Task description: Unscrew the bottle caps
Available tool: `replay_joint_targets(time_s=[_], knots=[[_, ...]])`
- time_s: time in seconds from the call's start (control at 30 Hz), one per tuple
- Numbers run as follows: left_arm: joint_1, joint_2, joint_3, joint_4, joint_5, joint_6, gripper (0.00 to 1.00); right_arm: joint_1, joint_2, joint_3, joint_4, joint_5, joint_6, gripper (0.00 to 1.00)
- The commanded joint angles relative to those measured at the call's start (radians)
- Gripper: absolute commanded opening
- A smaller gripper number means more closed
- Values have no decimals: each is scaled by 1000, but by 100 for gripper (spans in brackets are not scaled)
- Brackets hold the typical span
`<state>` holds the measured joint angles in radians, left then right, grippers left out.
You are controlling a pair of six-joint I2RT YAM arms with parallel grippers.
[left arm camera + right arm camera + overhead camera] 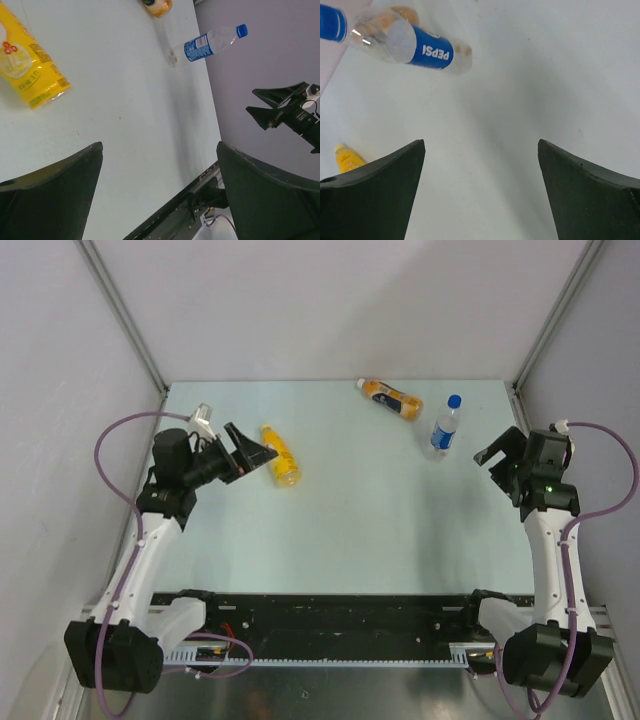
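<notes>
Three bottles are on the pale table. The yellow bottle (281,455) lies on its side, its yellow cap (267,428) pointing away; my left gripper (254,444) hovers open right beside it, holding nothing. The orange bottle (392,398) lies at the back with a white cap (361,384). The clear blue-labelled bottle (445,428) stands upright with a blue cap (455,400). My right gripper (497,454) is open and empty, a short way right of it. In the left wrist view the yellow bottle (26,66) is far left of the open gripper (160,150). The right wrist view shows the clear bottle (415,47) beyond the open gripper (481,145).
Grey walls with metal corner posts (125,315) enclose the table on three sides. A black rail (340,625) runs along the near edge between the arm bases. The right arm's gripper (280,106) appears in the left wrist view, off past the table's edge.
</notes>
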<state>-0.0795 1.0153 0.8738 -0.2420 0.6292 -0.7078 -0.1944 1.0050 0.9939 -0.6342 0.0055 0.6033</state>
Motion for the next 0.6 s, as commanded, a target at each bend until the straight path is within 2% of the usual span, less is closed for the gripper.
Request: replay_joint_targets(time_s=[0.0, 0.13, 0.27, 0.4, 0.57], knots=[[27, -65, 10, -63, -53, 46, 99, -5, -7, 47, -31, -87, -6, 99], [46, -113, 28, -122, -101, 120, 99, 0, 10, 81, -40, -160, -56, 99], [50, -148, 92, -258, -317, 198, 99, 21, 44, 147, -71, -138, -90, 99], [49, -119, 153, -362, -461, 265, 99, 91, 83, 243, -94, -51, -134, 99], [49, -73, 184, -424, -505, 319, 99, 233, 194, 396, -123, 133, -178, 99]])
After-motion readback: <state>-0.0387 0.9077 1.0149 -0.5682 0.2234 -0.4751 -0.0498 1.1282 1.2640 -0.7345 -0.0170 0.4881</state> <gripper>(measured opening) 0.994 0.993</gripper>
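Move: From the right gripper, the upright Pepsi bottle stands about 12 cm ahead and 12 cm to the left, its middle some 8 cm lower and its blue cap near gripper height. The lying orange bottle is roughly 20 cm beyond the Pepsi bottle and 16 cm farther left. From the left gripper, the lying yellow bottle is about 12 cm ahead, 6 cm to the right and some 20 cm below. Lift the open right gripper about 6 cm, first easing left and then climbing left and forward towards the Pepsi bottle's blue cap, turning a little counter-clockwise. Meanwhile swing the open left gripper some 8 cm left, away from the yellow bottle, turning it counter-clockwise and rolling its left side up about 20 degrees. Touch nothing with either. ##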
